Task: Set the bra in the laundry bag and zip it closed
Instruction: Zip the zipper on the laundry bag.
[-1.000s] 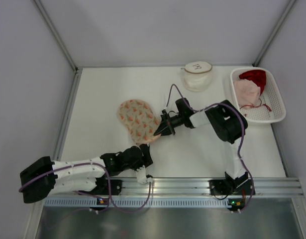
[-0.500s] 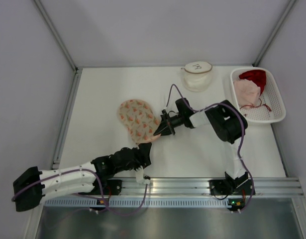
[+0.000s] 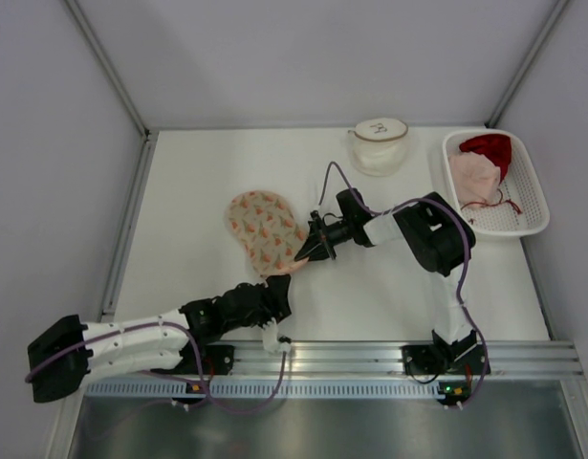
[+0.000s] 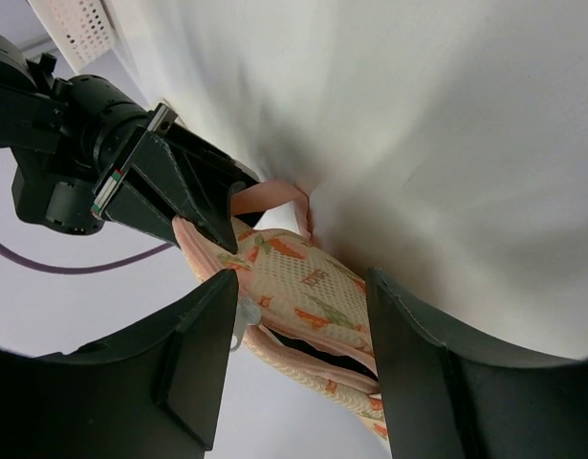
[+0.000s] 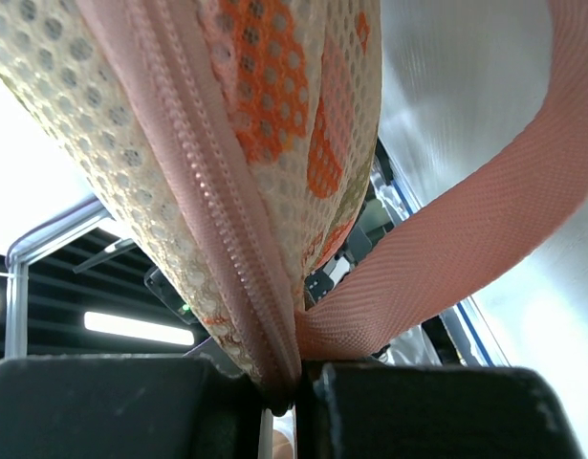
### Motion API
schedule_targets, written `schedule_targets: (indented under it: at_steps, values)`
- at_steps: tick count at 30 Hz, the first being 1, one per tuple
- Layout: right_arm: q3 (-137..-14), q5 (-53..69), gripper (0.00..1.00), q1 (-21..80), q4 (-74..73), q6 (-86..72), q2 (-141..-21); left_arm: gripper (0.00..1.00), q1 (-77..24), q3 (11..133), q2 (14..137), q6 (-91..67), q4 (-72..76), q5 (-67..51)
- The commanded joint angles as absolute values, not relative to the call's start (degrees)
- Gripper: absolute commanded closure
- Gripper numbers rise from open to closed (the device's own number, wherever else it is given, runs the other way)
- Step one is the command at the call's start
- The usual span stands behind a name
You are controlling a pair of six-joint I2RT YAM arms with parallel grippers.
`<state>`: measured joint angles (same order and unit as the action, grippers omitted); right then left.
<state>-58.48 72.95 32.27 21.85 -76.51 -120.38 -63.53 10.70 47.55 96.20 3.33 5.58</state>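
The laundry bag [image 3: 263, 229] is cream mesh with an orange carrot print and a pink zipper, and lies on the white table. My right gripper [image 3: 306, 252] is shut on the bag's near corner, where a pink loop strap [image 5: 466, 239] joins the zipper [image 5: 193, 191]. My left gripper [image 3: 278, 293] is open just short of the bag's near end. In the left wrist view the bag [image 4: 303, 282] lies between its fingers. The zipper pull [image 4: 243, 320] hangs by a partly open gap that is dark inside. No bra shows plainly.
A white basket [image 3: 533, 186] at the back right holds a red garment [image 3: 487, 150] and a pink one [image 3: 473, 177]. A round white pouch [image 3: 378, 145] stands at the back middle. Grey walls enclose the table, and a metal rail [image 3: 370, 356] runs along the near edge.
My left arm's elbow has shifted a little left and nearer while its gripper stays by the bag's near end. My right gripper and the bag have not moved.
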Motion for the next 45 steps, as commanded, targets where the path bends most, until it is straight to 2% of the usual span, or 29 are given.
schedule_targets:
  at_steps: [1, 9, 18, 29, 33, 37, 45]
  values:
    - [-59.1, 72.8, 1.00, 33.6, 20.8, -75.6, -118.6, 0.38, -63.3, 12.3, 46.7, 93.3, 7.0, 5.5]
    - [-60.1, 72.8, 1.00, 33.6, 20.6, -75.6, -119.2, 0.34, -63.2, 13.1, 36.0, 91.8, -3.6, 0.6]
    - [-60.7, 72.6, 1.00, 33.9, 20.7, -75.8, -118.9, 0.36, -63.2, 13.8, 35.5, 90.5, -6.2, 0.4]
    - [-59.5, 72.7, 1.00, 34.3, 19.8, -73.3, -118.0, 0.51, -63.2, 16.1, 37.7, 85.8, -3.8, 1.1]
    - [-59.8, 72.2, 1.00, 34.3, 19.9, -72.9, -117.8, 0.67, -63.2, 21.0, 37.4, 78.0, -5.7, 0.3]
    - [-59.2, 71.6, 1.00, 34.3, 23.1, -75.0, -117.9, 0.65, -63.2, 30.8, 38.2, 66.7, -17.6, -5.0]
    - [-57.8, 71.7, 1.00, 34.3, 30.9, -80.9, -117.6, 0.67, -63.2, 32.1, 38.8, 56.7, -20.6, -6.4]
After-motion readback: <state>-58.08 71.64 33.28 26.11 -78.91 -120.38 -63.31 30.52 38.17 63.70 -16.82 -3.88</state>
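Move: The left hand's open fingers straddle the laundry bag's raised edge. What looks like the zip slider is about 3 cm ahead, 2 cm to the right and roughly level; the dark opening is some 3 cm ahead and 1 cm to the left, slightly below. The bag corner pinched in the right fingers is about 5 cm ahead and 6 cm to the right. From the right hand, that slider lies roughly 4 cm to the left and 2 cm back. The right fingers keep their pinch on the bag's corner beside the zip, almost still. Around the bag's edge the left hand bobs up about 3.5 cm and partly back down, drawing slightly back as its fingers close to about half their gap. It then lifts quickly away, ending some 10 cm above its start and slightly back, rolling about 35 degrees, counter-clockwise looking along the fingers. ##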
